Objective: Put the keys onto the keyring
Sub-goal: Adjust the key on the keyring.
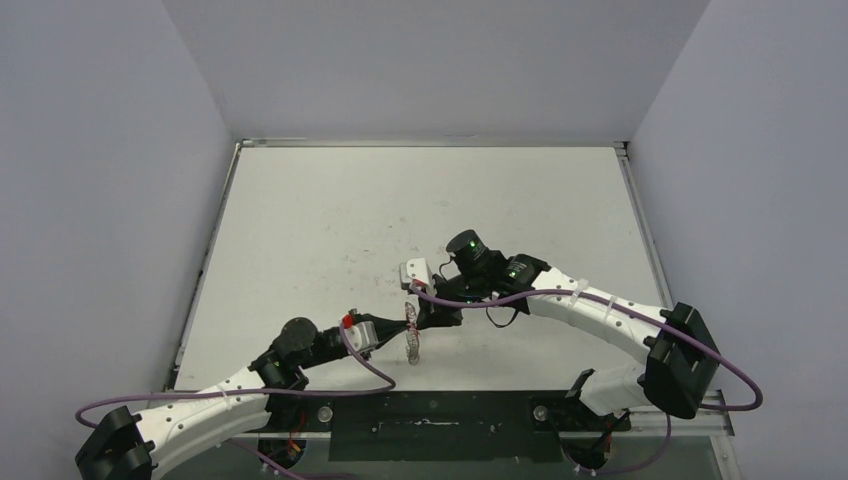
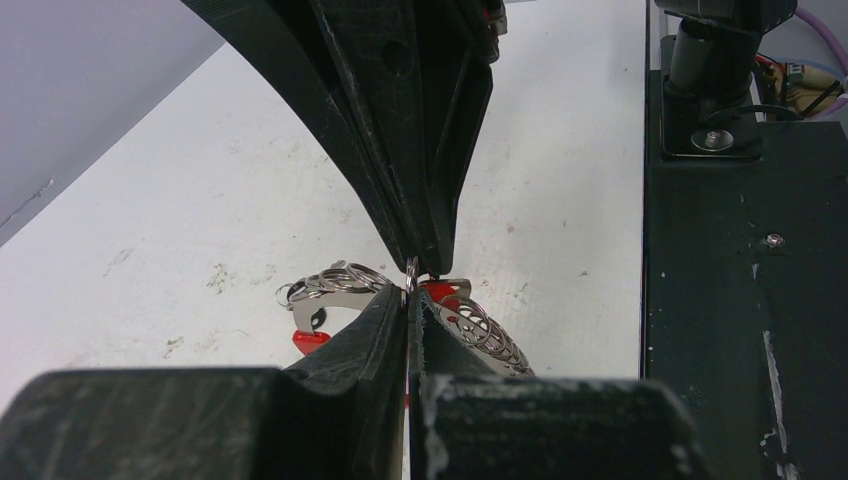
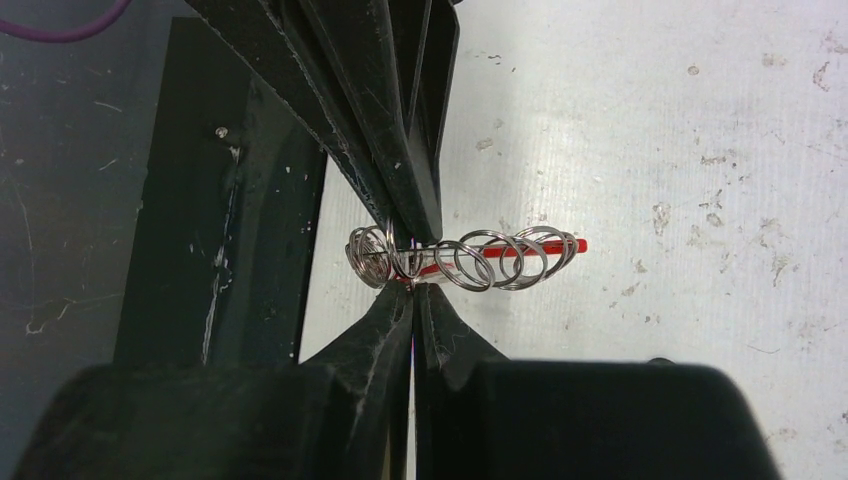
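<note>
The keyring (image 1: 411, 337) hangs on edge well above the white table, between my two grippers. It is a thin metal ring with a red sleeve (image 2: 442, 291) and many small silver loops (image 3: 487, 261) strung round it. My left gripper (image 2: 410, 300) is shut on the ring's wire from one side. My right gripper (image 3: 412, 290) is shut on the same wire from the other side, its tips almost touching the left ones. In the top view the left gripper (image 1: 396, 329) and right gripper (image 1: 424, 316) meet at the ring. Apart from the strung silver pieces, the keys are not distinguishable.
The black base plate (image 1: 430, 425) runs along the near table edge, below the ring (image 3: 230, 260). Purple cables (image 1: 365, 362) loop off both arms. Grey walls enclose the white table (image 1: 400, 210) on three sides.
</note>
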Controlling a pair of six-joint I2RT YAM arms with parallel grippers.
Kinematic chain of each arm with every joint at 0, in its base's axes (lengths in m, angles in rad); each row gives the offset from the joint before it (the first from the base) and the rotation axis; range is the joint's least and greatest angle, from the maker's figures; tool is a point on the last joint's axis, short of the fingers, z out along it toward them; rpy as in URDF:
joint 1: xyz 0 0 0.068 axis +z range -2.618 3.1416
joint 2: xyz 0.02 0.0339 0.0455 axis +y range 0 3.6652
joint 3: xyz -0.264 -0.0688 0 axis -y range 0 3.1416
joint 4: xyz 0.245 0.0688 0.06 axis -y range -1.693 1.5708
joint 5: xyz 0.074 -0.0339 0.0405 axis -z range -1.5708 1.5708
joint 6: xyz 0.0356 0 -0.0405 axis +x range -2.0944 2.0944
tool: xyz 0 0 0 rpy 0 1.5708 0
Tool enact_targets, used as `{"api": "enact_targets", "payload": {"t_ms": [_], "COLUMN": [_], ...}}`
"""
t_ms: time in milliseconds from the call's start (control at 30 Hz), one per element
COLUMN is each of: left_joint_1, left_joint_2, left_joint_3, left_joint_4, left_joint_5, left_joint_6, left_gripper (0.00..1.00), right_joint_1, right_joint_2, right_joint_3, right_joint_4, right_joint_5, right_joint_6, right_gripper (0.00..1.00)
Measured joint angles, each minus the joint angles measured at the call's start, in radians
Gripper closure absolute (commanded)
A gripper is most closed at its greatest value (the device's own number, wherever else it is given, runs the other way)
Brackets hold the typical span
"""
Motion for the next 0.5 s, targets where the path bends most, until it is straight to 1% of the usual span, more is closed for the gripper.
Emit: {"api": "enact_targets", "payload": {"t_ms": [67,100,267,400,500], "left_joint_1": [0.0,0.0,0.001,0.001,0.001], "left_joint_2": [0.0,0.0,0.003,0.004,0.003], "left_joint_3": [0.0,0.0,0.0,-0.001,-0.001], "left_joint_4": [0.004,0.006,0.011,0.019,0.024], "left_joint_5": [0.0,0.0,0.001,0.004,0.004], "left_joint_6": [-0.002,-0.003,-0.009,-0.01,-0.01], "left_gripper": [1.0,1.0,1.0,1.0,1.0], "right_joint_1": [0.0,0.0,0.0,0.0,0.0], "right_joint_2": [0.0,0.0,0.0,-0.005,-0.023], "right_joint_3": [0.0,0.0,-0.034,-0.077,-0.102], "right_joint_4": [0.004,0.008,0.069,0.13,0.154], "right_joint_5": [0.0,0.0,0.002,0.013,0.033], "right_joint_6": [0.002,0.005,0.026,0.044,0.05], "right_gripper": [1.0,0.98,0.81,0.74,0.65]}}
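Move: The key on the keyring sits between the two grippers: about 1 cm to the left of the right fingertips, level with them and neither ahead nor back, and some 1 cm to the right of the left ones. The keyring's middle lies roughly 1 cm back from the right hand, 1 cm to its left and 2 cm below. The left fingertips are about 2 cm left of the right ones, at the same height. Keep the left gripper shut on the keyring assembly, almost still. With the right gripper, still closed at the key, ease forward slightly, then open the fingers to about a quarter, letting go as the hand sinks about 1.5 cm beside the ring coils, its wrist barely turning. ##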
